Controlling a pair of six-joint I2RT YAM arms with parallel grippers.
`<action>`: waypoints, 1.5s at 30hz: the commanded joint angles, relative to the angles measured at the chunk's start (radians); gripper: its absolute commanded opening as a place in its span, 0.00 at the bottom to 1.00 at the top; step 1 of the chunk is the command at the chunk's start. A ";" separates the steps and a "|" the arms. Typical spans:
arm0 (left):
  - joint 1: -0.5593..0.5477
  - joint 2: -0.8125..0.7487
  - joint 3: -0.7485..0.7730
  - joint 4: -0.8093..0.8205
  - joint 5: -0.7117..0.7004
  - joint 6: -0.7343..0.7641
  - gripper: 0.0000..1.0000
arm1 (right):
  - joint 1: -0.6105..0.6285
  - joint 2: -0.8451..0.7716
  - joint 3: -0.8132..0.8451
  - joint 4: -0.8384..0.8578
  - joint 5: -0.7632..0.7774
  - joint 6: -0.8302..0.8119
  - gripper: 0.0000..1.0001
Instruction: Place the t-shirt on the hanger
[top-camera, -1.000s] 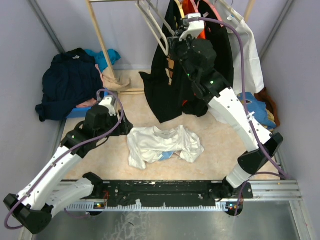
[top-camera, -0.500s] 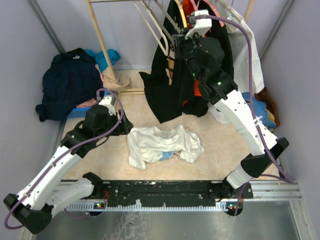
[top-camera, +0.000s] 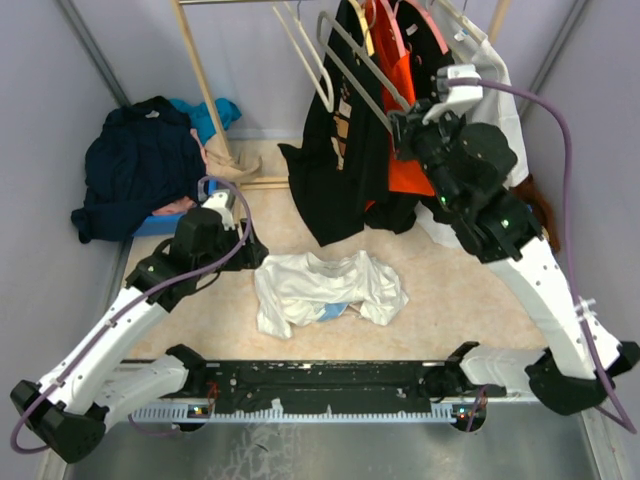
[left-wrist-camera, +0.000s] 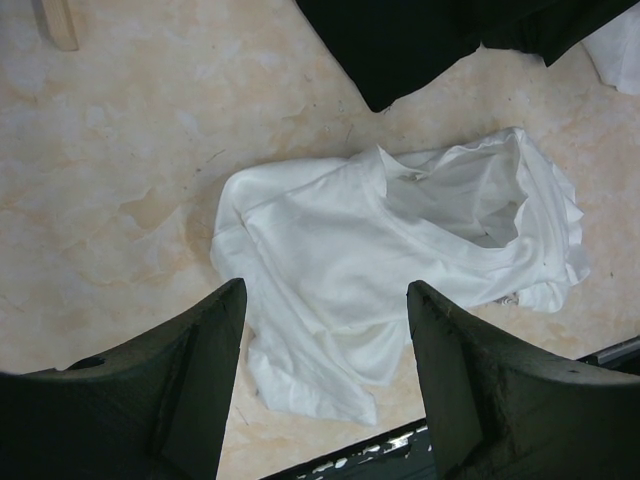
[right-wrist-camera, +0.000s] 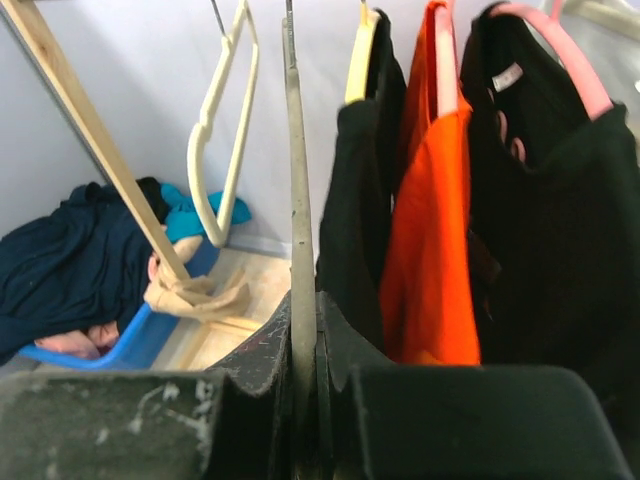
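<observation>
The t-shirt (top-camera: 325, 290) lies crumpled on the floor between the arms, white with a bit of blue print at its near edge. In the left wrist view the t-shirt (left-wrist-camera: 380, 250) spreads just beyond my open left gripper (left-wrist-camera: 325, 290), which hovers over its near hem with nothing held. From above, the left gripper (top-camera: 248, 255) is at the shirt's left side. My right gripper (top-camera: 405, 118) is up by the rack, shut on the lower end of the grey hanger (top-camera: 355, 65). The hanger (right-wrist-camera: 295, 200) shows edge-on, pinched in the right gripper (right-wrist-camera: 303, 310).
A cream bare hanger (top-camera: 305, 60) hangs left of the grey one. Black garments (top-camera: 330, 170) and an orange one (top-camera: 405, 160) hang from the wooden rack (top-camera: 200, 70). A dark navy pile (top-camera: 140, 165) lies back left, and a white garment (top-camera: 500, 110) hangs at the right.
My right arm has swung right and toward the near side, carrying the grey hanger with it. The left arm and the t-shirt have stayed put.
</observation>
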 joint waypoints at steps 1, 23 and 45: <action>0.003 0.007 -0.010 0.018 0.023 0.000 0.71 | -0.010 -0.128 -0.085 -0.049 -0.010 0.024 0.00; -0.075 0.197 -0.102 0.080 0.073 -0.066 0.70 | -0.010 -0.585 -0.358 -0.558 -0.086 0.218 0.00; -0.263 0.740 0.268 0.032 -0.374 -0.213 0.70 | -0.010 -0.781 -0.460 -0.726 -0.098 0.257 0.00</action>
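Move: The t-shirt lies spread on the table, its middle some 13 cm to the right of my open left hand, 5 cm farther out and 20 cm below; its collar is about 11 cm ahead and 13 cm right, and the black shirt's hem corner about 16 cm ahead and 11 cm right. From my right hand, holding the grey hanger, the t-shirt is about 5 cm back, 10 cm left and 49 cm down. The orange shirt hangs 8 cm ahead of that hand, 2 cm right and 15 cm down. I draw the bare hanger back and down, away from the hanging clothes, my right hand sweeping some 19 cm back, 18 cm down and 11 cm to the right, tipping its fingers down about 25 degrees and keeping its grip. Meanwhile my left hand first sinks, then swings right and forward, still sinking, towards the t-shirt's collar, about 12 cm lower in all, rolling its left side up with fingers still open. ##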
